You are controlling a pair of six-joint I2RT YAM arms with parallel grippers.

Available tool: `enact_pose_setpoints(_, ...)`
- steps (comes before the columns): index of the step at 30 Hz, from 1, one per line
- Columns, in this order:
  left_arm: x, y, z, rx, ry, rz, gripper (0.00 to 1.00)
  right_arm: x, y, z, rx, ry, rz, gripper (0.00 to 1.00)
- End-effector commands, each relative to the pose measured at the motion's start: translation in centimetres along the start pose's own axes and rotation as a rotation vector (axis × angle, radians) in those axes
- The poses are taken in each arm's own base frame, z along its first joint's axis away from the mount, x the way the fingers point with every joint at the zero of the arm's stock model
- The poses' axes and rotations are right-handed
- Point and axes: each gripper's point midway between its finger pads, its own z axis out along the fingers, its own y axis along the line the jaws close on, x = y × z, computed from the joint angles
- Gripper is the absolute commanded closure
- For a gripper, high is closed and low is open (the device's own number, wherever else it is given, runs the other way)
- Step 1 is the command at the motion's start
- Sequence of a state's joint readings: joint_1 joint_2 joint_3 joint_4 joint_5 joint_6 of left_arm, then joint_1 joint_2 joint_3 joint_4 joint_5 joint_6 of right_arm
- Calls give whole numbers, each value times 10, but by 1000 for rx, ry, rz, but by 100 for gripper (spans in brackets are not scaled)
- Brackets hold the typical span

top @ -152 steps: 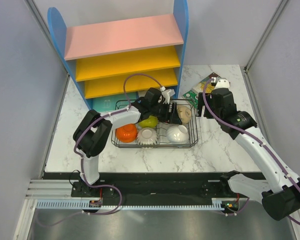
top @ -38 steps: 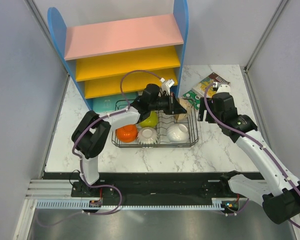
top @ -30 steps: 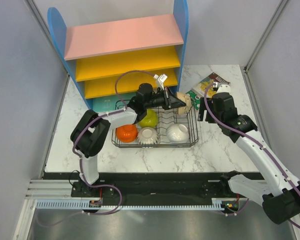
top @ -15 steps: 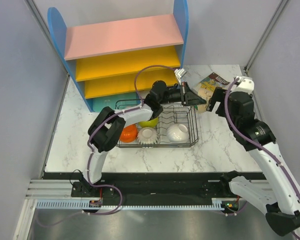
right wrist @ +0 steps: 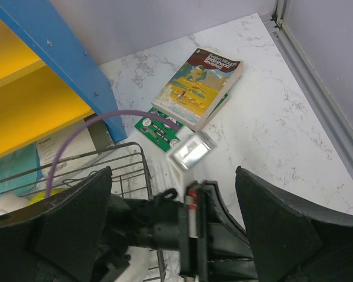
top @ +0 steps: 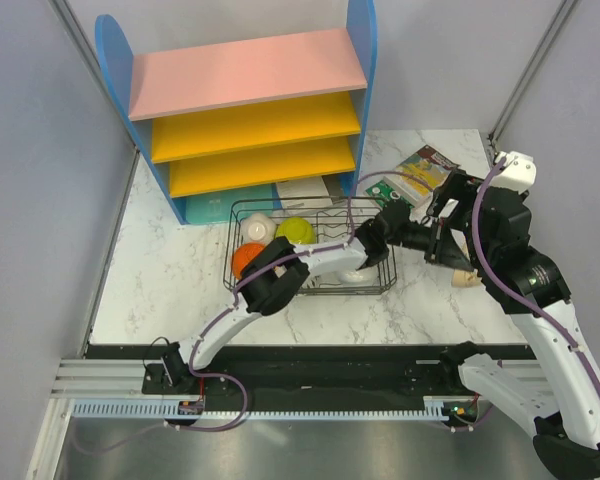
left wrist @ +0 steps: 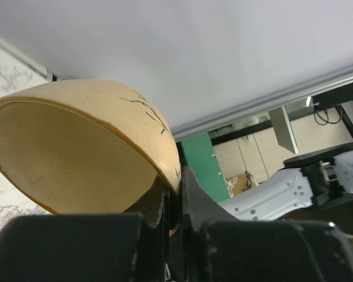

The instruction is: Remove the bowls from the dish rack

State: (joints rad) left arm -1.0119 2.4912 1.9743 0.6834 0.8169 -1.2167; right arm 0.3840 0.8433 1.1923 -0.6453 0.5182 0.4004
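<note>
The black wire dish rack (top: 242, 282) sits mid-table and holds a cream bowl (top: 257, 230), a yellow-green bowl (top: 298, 230) and an orange bowl (top: 243, 259); the left arm hides much of a white bowl (top: 352, 267). My left gripper (top: 442, 252) reaches past the rack's right end, shut on the rim of a tan speckled bowl (top: 464, 278). The left wrist view shows this bowl (left wrist: 76, 153) pinched between the fingers (left wrist: 191, 188). My right gripper (top: 448, 200) hovers open just above the left gripper (right wrist: 223, 235); its own spread tips (right wrist: 182, 229) hold nothing.
A blue shelf unit (top: 250, 110) with pink and yellow boards stands behind the rack. A book (right wrist: 203, 88) and a green booklet (right wrist: 159, 130) lie at the back right, also seen from above (top: 420, 170). A wall rail (right wrist: 317, 76) borders the right side.
My left arm has swung the tan bowl from over the rack's back right corner out past its right end and lower. My right arm has shifted right and back, above the left gripper.
</note>
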Motion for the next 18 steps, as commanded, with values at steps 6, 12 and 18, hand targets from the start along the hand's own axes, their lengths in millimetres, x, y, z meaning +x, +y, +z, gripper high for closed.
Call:
enact_pose_setpoints(6, -1, 11, 26, 66, 16, -51, 98, -4, -8, -1, 39, -15, -23, 7)
enact_pose_setpoints(12, 4, 28, 26, -12, 8, -58, 98, 13, -14, 5, 64, 26, -52, 7)
enact_pose_setpoints(18, 6, 36, 19, -106, 20, -32, 98, 29, -22, 11, 100, 56, -94, 7)
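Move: Below the left hand, some 16 cm down, lies the bare counter where its tan bowl is being taken: about 6 cm to the right and 2 cm back. The dish rack's middle is roughly 30 cm to this hand's left and 9 cm ahead; the white bowl in it is about 19 cm left and 4 cm ahead. From the right hand, that bare counter is some 29 cm below, about 8 cm back and 4 cm to the right. Lowering the tan bowl, still pinched by its rim, the left hand sinks about 7 cm towards the bare counter right of the dish rack, quickly at first and then slowing. Early on it also drifts some 3 cm right, and its fingertips dip by roughly 10 degrees; the grip stays shut. Above it the open right hand sinks about 2 cm. ##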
